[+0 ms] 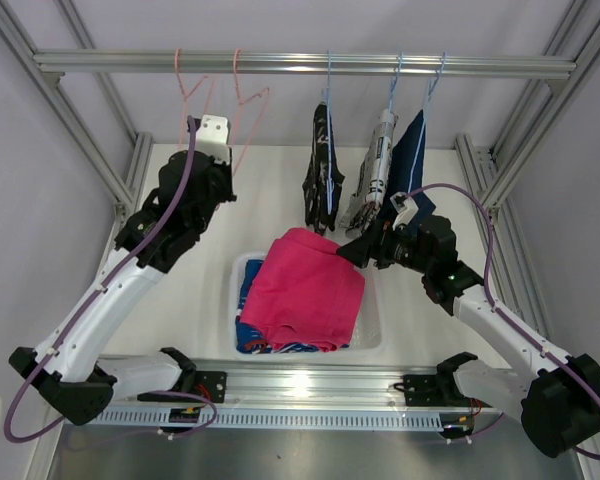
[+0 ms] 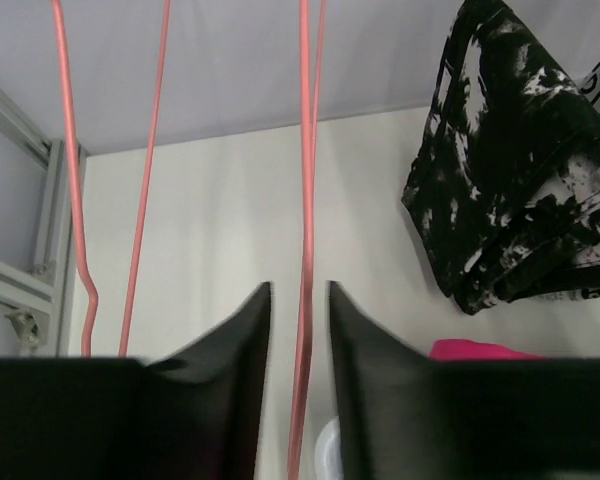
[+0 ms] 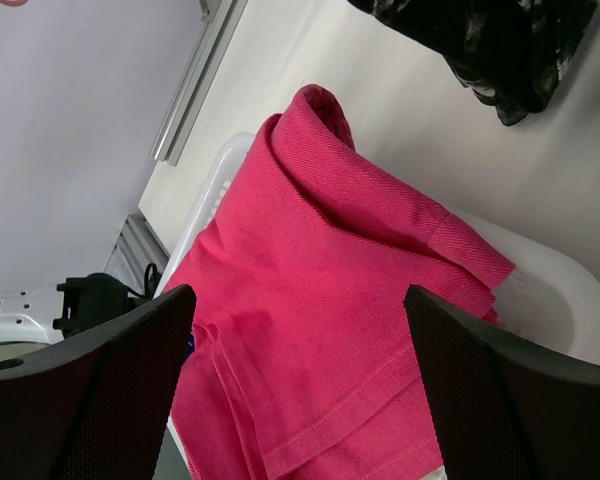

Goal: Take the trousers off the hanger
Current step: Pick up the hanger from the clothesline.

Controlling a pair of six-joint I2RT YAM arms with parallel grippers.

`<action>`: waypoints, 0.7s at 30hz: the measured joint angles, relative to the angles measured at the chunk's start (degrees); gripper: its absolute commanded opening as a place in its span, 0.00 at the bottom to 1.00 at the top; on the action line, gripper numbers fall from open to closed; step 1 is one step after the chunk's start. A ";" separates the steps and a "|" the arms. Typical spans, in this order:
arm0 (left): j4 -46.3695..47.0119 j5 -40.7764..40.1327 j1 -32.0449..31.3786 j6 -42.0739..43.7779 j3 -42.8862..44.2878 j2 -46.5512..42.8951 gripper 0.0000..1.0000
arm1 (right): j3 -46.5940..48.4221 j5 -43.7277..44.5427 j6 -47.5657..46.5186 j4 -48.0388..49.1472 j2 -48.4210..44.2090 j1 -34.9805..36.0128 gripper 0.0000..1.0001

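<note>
Two bare pink hangers [image 1: 190, 95] [image 1: 250, 105] hang at the left of the rail. My left gripper [image 1: 218, 128] is raised beside them. In the left wrist view its jaws [image 2: 300, 290] stand slightly apart around one pink hanger wire [image 2: 305, 150], a small gap on each side. Black-and-white trousers [image 1: 322, 170] [image 2: 510, 180], white printed trousers [image 1: 375, 175] and denim trousers [image 1: 412, 155] hang on blue hangers. Pink trousers [image 1: 305, 285] [image 3: 320, 250] lie on blue patterned trousers [image 1: 255, 335] in a white bin [image 1: 372, 330]. My right gripper [image 1: 350, 250] [image 3: 298, 300] hovers open above the pink cloth, holding nothing.
The metal rail [image 1: 300, 65] spans the frame at the back, with upright posts [image 1: 130, 175] [image 1: 480, 175] at both sides. The hanging trousers dangle just behind my right wrist. An aluminium bar [image 1: 300, 385] runs along the near edge between the arm bases.
</note>
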 measured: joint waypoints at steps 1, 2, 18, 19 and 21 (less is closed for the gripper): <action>-0.37 -0.13 -0.07 0.11 -0.63 -0.68 0.42 | -0.02 -0.13 -0.02 0.00 0.00 0.00 0.90; -0.50 -0.24 -0.11 -0.31 -1.27 -1.40 0.47 | -0.04 -0.17 0.00 0.00 0.00 0.00 0.90; 3.87 -0.92 -0.22 -0.22 -11.10 -17.77 0.93 | 5.60 -1.88 -0.59 -1.88 1.16 0.20 0.88; 4.57 -0.87 -0.22 -0.04 -12.48 -18.73 0.95 | 7.54 -2.32 -0.94 -2.58 0.94 0.46 0.88; 5.29 -0.76 -0.22 0.24 -14.67 -20.35 0.98 | 11.45 -3.06 -2.08 -3.69 0.11 1.62 0.89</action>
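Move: The pink hanger already hangs on the rail with its near-end wire between the left fingers; its middle lies some 15 cm ahead, in line sideways and about 5 cm higher. The other empty pink hanger is roughly 12 cm to the left of it, level with it fore and aft. The black trousers are some 13 cm ahead, 21 cm right and 12 cm below this hand. From the right hand they lie about 18 cm ahead, 6 cm left and 4 cm up, with the grey trousers some 14 cm to the right of them, equally far out, and the pink trousers 6 cm back, 11 cm left and 13 cm below the hand. The left fingers go on opening from a small gap to nearly full width, letting the pink hanger's wire come free between them, while the hand draws back about 6 cm and some 4 cm left, away from the hanger, its fingertips tipping up roughly 10 degrees. The right hand, open and empty, stays almost still over the basket's right side at first, then rises quickly by about 8 cm beside the black trousers, drifting slightly left and tipping its fingers up a little. ##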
